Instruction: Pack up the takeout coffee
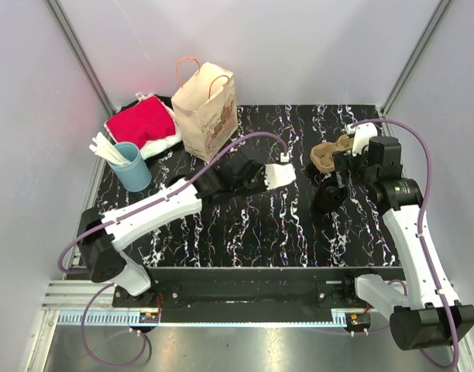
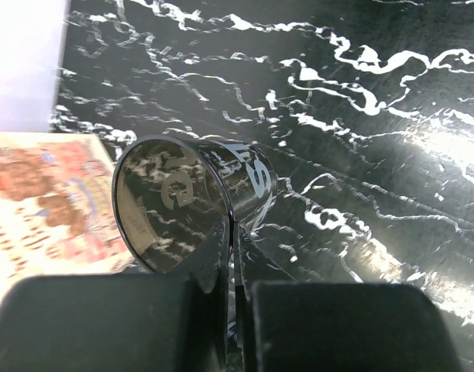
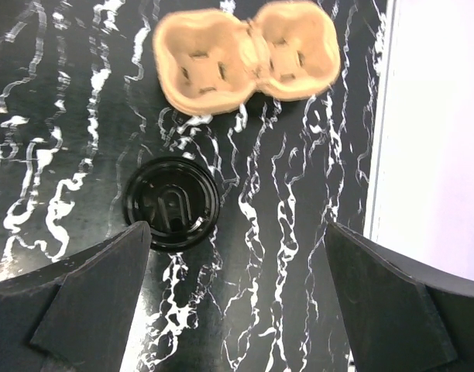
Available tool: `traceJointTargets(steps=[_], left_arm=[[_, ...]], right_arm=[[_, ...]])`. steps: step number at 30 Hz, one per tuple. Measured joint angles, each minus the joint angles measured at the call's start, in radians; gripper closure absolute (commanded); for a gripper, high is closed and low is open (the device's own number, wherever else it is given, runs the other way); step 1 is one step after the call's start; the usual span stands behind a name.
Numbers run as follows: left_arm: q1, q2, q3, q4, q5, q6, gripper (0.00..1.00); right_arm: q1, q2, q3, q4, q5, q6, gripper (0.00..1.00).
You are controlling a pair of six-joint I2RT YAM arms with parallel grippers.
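Note:
A black coffee cup [image 2: 255, 177] with white lettering lies tilted, its open mouth facing the left wrist camera. My left gripper [image 2: 234, 240] is shut on its rim, one finger inside and one outside. In the top view the left gripper [image 1: 235, 177] sits mid-table, in front of the brown paper bag [image 1: 210, 112]; the cup is hard to make out there. A black lid [image 3: 173, 203] lies flat on the table, just below the pulp cup carrier [image 3: 245, 58]. Above the table, my right gripper [image 3: 237, 232] stands wide open with nothing in it, its left finger beside the lid.
A blue cup of white stirrers [image 1: 128, 164] stands at the left. Behind it is a red cloth on a white tray [image 1: 140, 122]. The bag [image 2: 43, 201] stands close on the left of the held cup. The right wall [image 3: 438, 116] runs near the carrier [image 1: 326, 157].

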Motion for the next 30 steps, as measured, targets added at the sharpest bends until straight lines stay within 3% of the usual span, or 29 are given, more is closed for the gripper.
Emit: traceJointTargets(steps=[13,27,30], left_arm=[[-0.005,0.186,-0.075,0.174,0.007,-0.069,1.00],[-0.005,0.315,-0.070,0.251,0.002,-0.072,1.00],[-0.005,0.321,-0.069,0.260,-0.003,-0.072,0.93]], right_arm=[[-0.021,-0.013,-0.063,0.068,0.031,0.038,0.00],[-0.022,-0.028,-0.083,0.081,0.036,0.043,0.00],[-0.022,-0.028,-0.083,0.082,0.036,0.043,0.00]])
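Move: The dark cup already hangs by its rim from the left fingers; the bare table spot it is going to lies about 5 cm ahead, 3 cm to the right and, at half a cup's height, 18 cm below. The lids stand about 14 cm right and 2 ahead, the other cups 26 left and 2 ahead, the paper bag 18 ahead and 20 left. From the right hand that spot is some 16 cm left, 3 ahead, 20 below. The cup is lowered upright onto open table between the lids and the other cups, the left hand sinking about 13 cm while easing some 5 cm right and a little forward, then slowing to a stop. The fingers keep their shut pinch on the rim, and the wrist tips only slightly further down. ##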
